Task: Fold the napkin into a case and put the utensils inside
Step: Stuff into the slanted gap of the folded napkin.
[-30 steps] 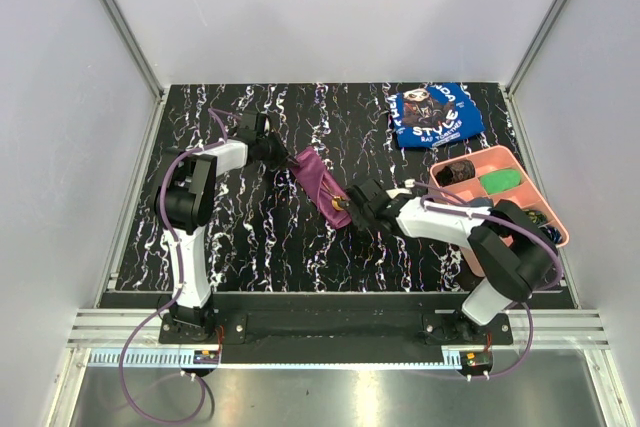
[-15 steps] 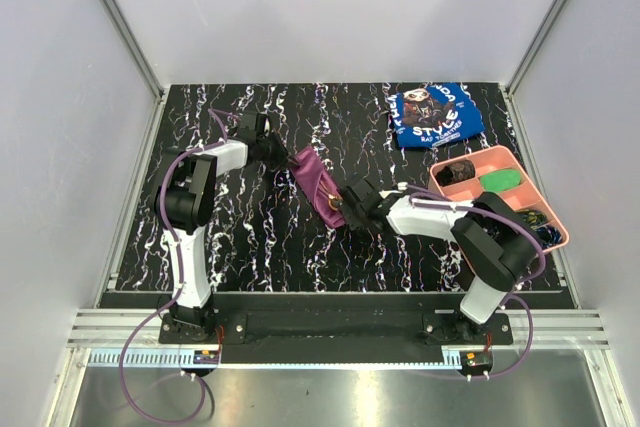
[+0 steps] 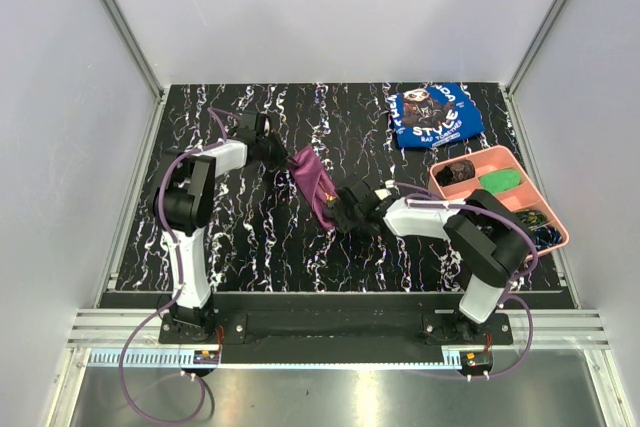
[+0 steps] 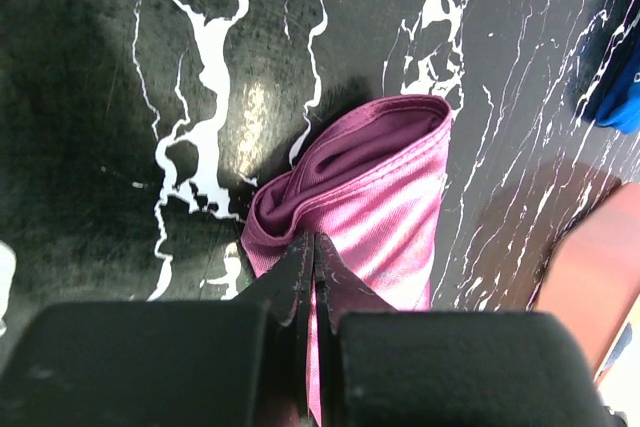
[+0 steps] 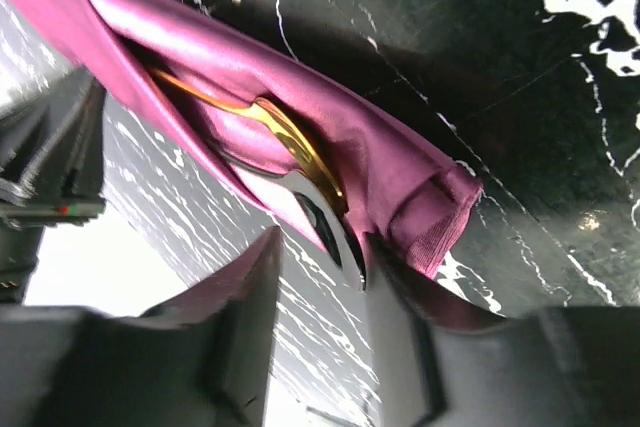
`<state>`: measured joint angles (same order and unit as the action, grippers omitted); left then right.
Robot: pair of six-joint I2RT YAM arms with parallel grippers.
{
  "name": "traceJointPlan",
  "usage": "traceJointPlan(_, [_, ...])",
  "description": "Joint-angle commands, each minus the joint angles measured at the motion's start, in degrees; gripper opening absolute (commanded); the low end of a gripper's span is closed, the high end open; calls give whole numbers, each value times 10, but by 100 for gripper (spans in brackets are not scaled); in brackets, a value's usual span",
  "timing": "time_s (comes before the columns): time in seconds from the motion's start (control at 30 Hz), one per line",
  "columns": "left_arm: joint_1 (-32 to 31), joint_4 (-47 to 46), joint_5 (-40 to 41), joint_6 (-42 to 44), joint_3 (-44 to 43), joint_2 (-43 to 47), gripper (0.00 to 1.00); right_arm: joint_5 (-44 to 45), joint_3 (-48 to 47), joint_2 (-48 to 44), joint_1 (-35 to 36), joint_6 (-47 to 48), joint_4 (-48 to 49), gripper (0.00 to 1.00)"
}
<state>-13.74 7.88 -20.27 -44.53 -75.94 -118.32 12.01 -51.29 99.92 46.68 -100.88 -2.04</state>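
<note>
The plum-purple napkin lies as a narrow folded case on the black marbled table. My left gripper is shut on the cloth at its far-left end, pinching a layer. The gold spoon lies inside the case's open mouth, handle running deep between the layers. A second, silvery spoon's bowl pokes out at the near end, against my right gripper's right finger. My right gripper sits at the case's near-right end, jaws apart, with the silvery spoon's bowl and table showing in the gap.
A blue cloth with white lettering lies at the back right. A pink compartment tray with small items stands on the right, beside my right arm. The tray's edge and the blue cloth also show in the left wrist view.
My right gripper has slid left toward the case and its jaws have parted, letting go of the spoon now lodged in the pouch. The left gripper has kept its pinch.
</note>
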Motion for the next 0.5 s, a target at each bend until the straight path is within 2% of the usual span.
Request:
traceJointPlan(0.0, [-3,14,19,23,-14,52,3,-21,30,-35,5,66,58,53])
traceJointPlan(0.17, [-4,35,17,23,-11,100,21,-77,37,-69,2,138,35,64])
traceJointPlan(0.27, [-5,36,13,18,9,141,32,-105,45,-94,3,181,23,73])
traceJointPlan(0.3, [-4,37,12,22,14,152,33,-110,44,-103,1,194,2,80])
traceJointPlan(0.37, [-8,42,5,28,26,185,36,-124,43,-114,-3,238,-17,83])
traceJointPlan(0.4, [-9,55,0,38,30,196,36,-139,41,-124,-3,255,-26,100])
traceJointPlan(0.47, [-20,70,-12,52,46,237,38,-166,41,-134,-3,319,-63,100])
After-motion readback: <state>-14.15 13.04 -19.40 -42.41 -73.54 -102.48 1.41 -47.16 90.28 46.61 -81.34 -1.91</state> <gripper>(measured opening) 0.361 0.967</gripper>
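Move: The utensils' bowl ends lie in the napkin's fold between the right fingers, about 2 cm ahead, 1 cm left and 1 cm below that hand. The napkin's middle is some 8 cm ahead and 5 cm left of it, its near end roughly 3 cm back and 2 cm left. The left fingers are shut at the napkin's far left corner; from them the bowl ends are about 14 cm back and 9 cm right. Both open wider: left rises 10 cm off the napkin, right goes back and up about 5, turning counter-clockwise. ##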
